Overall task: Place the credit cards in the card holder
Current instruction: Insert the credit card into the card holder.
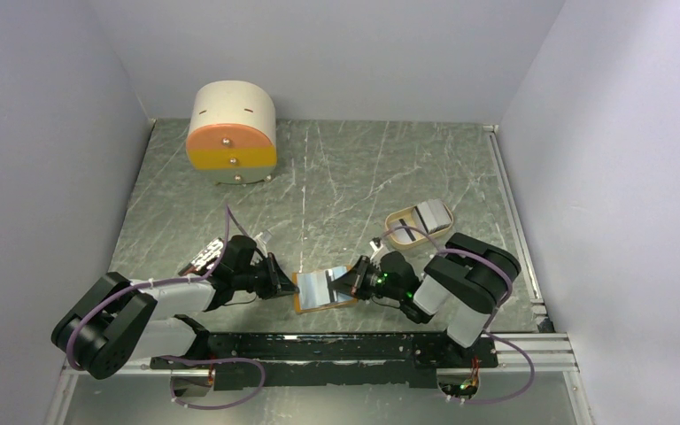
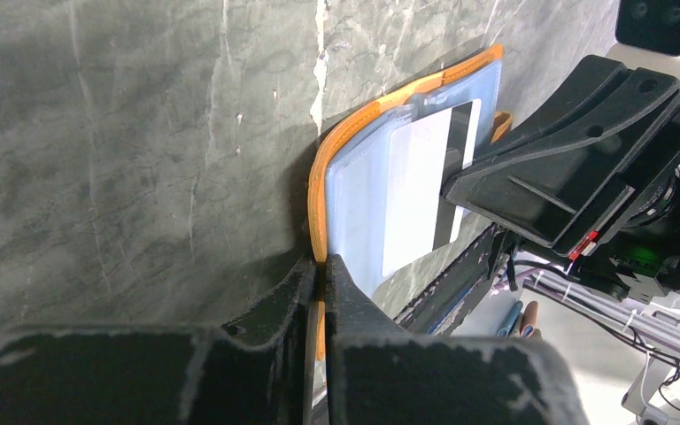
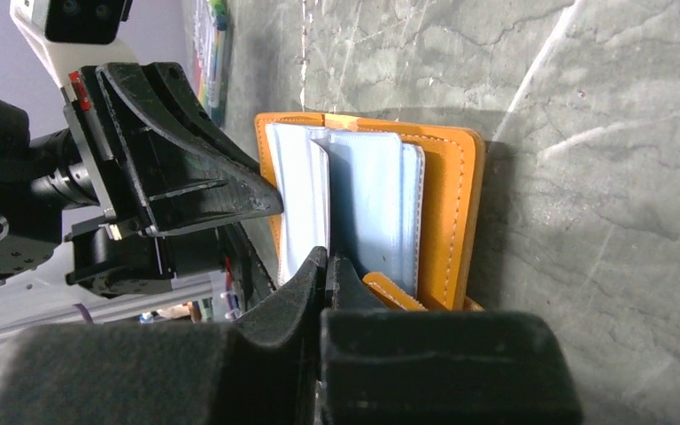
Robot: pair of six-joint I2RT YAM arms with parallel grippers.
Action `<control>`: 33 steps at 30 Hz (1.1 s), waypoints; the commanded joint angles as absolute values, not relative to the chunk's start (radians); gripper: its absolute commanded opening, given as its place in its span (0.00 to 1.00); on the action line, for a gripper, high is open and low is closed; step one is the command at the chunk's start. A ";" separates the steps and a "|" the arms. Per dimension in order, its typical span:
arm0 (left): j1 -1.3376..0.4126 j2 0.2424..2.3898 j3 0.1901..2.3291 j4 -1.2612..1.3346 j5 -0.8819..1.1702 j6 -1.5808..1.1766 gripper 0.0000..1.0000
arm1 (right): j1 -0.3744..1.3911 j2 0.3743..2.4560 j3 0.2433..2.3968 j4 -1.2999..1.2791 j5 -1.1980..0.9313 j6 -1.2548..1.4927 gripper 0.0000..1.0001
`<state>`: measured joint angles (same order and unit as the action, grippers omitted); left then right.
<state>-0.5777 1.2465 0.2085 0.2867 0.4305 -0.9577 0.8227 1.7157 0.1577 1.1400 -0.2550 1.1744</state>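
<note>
The card holder [image 1: 323,292] lies open on the table between the two arms, orange outside and pale blue inside. My left gripper [image 2: 323,266] is shut on its orange left edge [image 1: 294,285]. A white credit card [image 2: 416,195] with a dark stripe lies against the pale blue pockets [image 3: 297,204]. My right gripper [image 3: 329,261] is shut, its tips at the striped part of that card, with the card's edge running in between the jaws [image 1: 343,282]. More credit cards [image 1: 431,215] lie in the oval tray.
The tan oval tray [image 1: 398,219] sits just behind my right arm. A round cream-and-orange drawer box [image 1: 232,133] stands at the back left. The table's raised rail [image 1: 513,221] runs along the right side.
</note>
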 commanded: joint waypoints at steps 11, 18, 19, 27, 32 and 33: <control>-0.580 1.248 0.199 0.314 0.438 -0.953 0.09 | 0.884 1.674 0.176 0.977 -0.194 1.150 0.32; -0.582 1.241 0.205 0.302 0.435 -0.950 0.09 | 0.907 1.517 0.278 0.572 -0.069 1.054 0.40; -0.581 1.240 0.207 0.300 0.435 -0.950 0.09 | 0.912 1.498 0.298 0.521 -0.049 1.043 0.41; -0.582 1.252 0.205 0.318 0.443 -0.954 0.09 | 0.933 1.481 0.371 0.370 -0.003 1.009 0.46; -0.583 1.243 0.203 0.313 0.441 -0.952 0.09 | 0.973 1.504 0.415 0.333 0.024 1.025 0.47; -0.583 1.244 0.203 0.315 0.441 -0.953 0.09 | 0.982 1.511 0.425 0.326 0.027 1.029 0.47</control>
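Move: My right fingertips are shut on the right-hand edge of the credit card, whose middle lies about 2 cm to their left and level with them. The open sleeve it is going into is centred some 4 cm left and 1 cm back, and the holder's strap end sits about 5 cm to the right. The tray of cards stands roughly 14 cm ahead and 19 cm right. From my left hand, the card is about 6 cm right. I open my right fingers to nearly half wide, releasing the card's edge, and ease them about 1.5 cm left along it towards the sleeve, dipping slightly back and then about 1 cm forward of where they began. As they spread, I tip the fingers some 15 degrees more steeply down, so they end straddling the card's right-hand edge. My left hand stays put, still pinching the holder's left edge. ##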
